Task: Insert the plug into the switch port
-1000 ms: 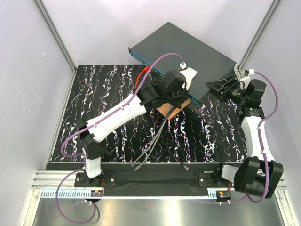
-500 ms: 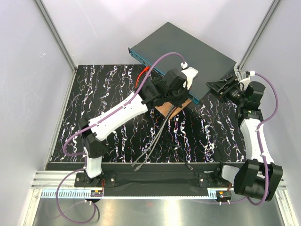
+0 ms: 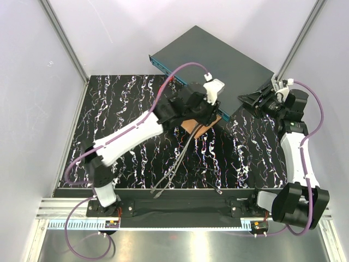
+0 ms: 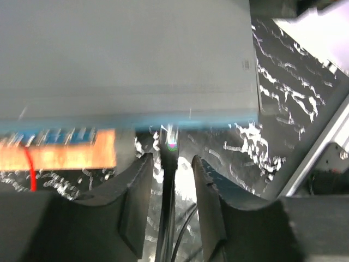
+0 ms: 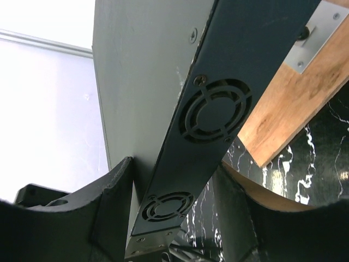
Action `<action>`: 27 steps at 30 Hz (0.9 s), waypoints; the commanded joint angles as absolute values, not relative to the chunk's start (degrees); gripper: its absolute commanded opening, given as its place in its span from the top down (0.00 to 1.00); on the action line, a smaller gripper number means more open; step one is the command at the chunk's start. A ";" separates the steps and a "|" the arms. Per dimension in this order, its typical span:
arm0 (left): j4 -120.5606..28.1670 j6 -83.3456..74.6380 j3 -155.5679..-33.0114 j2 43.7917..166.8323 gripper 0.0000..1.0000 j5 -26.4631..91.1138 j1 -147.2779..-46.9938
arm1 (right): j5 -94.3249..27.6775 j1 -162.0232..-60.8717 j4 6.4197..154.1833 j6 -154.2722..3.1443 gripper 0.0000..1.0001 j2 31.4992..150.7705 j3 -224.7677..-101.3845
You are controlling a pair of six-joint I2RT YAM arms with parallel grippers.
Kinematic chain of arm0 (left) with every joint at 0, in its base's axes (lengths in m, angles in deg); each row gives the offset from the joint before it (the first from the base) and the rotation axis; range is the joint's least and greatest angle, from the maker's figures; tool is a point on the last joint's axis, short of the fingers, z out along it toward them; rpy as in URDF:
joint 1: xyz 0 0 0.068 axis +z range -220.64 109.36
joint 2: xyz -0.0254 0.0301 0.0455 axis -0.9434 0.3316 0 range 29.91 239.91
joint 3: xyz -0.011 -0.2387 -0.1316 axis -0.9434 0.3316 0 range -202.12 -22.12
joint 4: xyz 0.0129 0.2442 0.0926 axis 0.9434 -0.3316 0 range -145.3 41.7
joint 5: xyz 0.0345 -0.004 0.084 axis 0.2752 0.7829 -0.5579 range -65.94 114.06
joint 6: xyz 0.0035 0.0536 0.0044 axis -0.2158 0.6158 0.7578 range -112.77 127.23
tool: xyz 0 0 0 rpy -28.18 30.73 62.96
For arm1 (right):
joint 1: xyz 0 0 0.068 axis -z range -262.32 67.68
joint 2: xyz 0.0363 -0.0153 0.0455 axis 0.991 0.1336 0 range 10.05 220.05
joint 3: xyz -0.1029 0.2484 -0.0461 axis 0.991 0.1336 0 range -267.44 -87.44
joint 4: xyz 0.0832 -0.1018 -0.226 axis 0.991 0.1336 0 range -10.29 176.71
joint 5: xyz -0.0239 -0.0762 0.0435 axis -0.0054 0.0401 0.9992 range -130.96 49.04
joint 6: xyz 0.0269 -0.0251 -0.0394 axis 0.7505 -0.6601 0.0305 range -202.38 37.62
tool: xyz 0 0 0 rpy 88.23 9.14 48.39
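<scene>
The switch (image 3: pixel 218 54) is a flat dark grey box at the back, tilted, with its blue port face (image 4: pixel 163 118) toward my left gripper (image 3: pixel 210 112). In the left wrist view the plug (image 4: pixel 172 143) sits at that face, too blurred to tell how deep. Its dark cable (image 4: pixel 166 202) runs back between my left gripper's (image 4: pixel 171 159) fingers. They stand apart, with a gap on the cable's right side. My right gripper (image 5: pixel 173 166) clamps the switch's fan-vented end (image 5: pixel 212 112) across its thickness, at the box's right corner (image 3: pixel 252 101).
A copper-brown plate (image 3: pixel 191 128) lies under the left wrist. Grey cables (image 3: pixel 177 161) trail to the near edge, and a red cable (image 3: pixel 163 90) hangs from the port face. A wooden block (image 5: pixel 294 103) sits under the switch. The enclosure walls stand close behind.
My left jaws have opened off the cable, and the left wrist has drawn slightly left and back from the port face. The right arm has barely moved.
</scene>
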State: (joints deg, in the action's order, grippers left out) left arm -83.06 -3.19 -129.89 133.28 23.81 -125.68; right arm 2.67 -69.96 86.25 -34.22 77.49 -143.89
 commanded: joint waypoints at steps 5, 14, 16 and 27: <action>-82.93 2.65 -121.36 115.01 0.41 30.10 -122.67 | 7.90 -70.37 91.91 -45.20 0.72 79.13 -151.60; -86.79 3.71 -108.00 100.84 0.01 46.89 -107.83 | 9.66 -66.50 107.27 -57.05 0.01 78.70 -158.01; -89.42 4.50 -107.90 99.61 0.01 49.37 -101.27 | 9.40 -65.89 110.63 -62.65 0.00 78.43 -160.38; -98.03 5.02 -108.43 105.84 0.01 63.71 -66.52 | 8.34 -53.25 139.28 -92.82 0.00 79.92 -166.54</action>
State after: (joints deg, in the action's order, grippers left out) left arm -94.54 3.48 -107.59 103.01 58.76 -70.30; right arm 8.16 -56.91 128.13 -79.46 78.59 -164.76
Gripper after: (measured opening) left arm 0.987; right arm 0.994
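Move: The plug already sits in the switch port just beyond the left hand's half-open fingers, about 2 cm ahead, 2 cm right and 2 cm lower; a grey cable's plug is some 3 cm ahead and 1 cm left of that hand. The switch's near right corner is 6 cm to its right, level ahead. From the right hand, still gripping the switch's right side, the plug lies roughly 11 cm left and 5 cm back. Opening, the left hand sweeps some 33 cm left from the plug; the right releases the switch, backing rightward. ##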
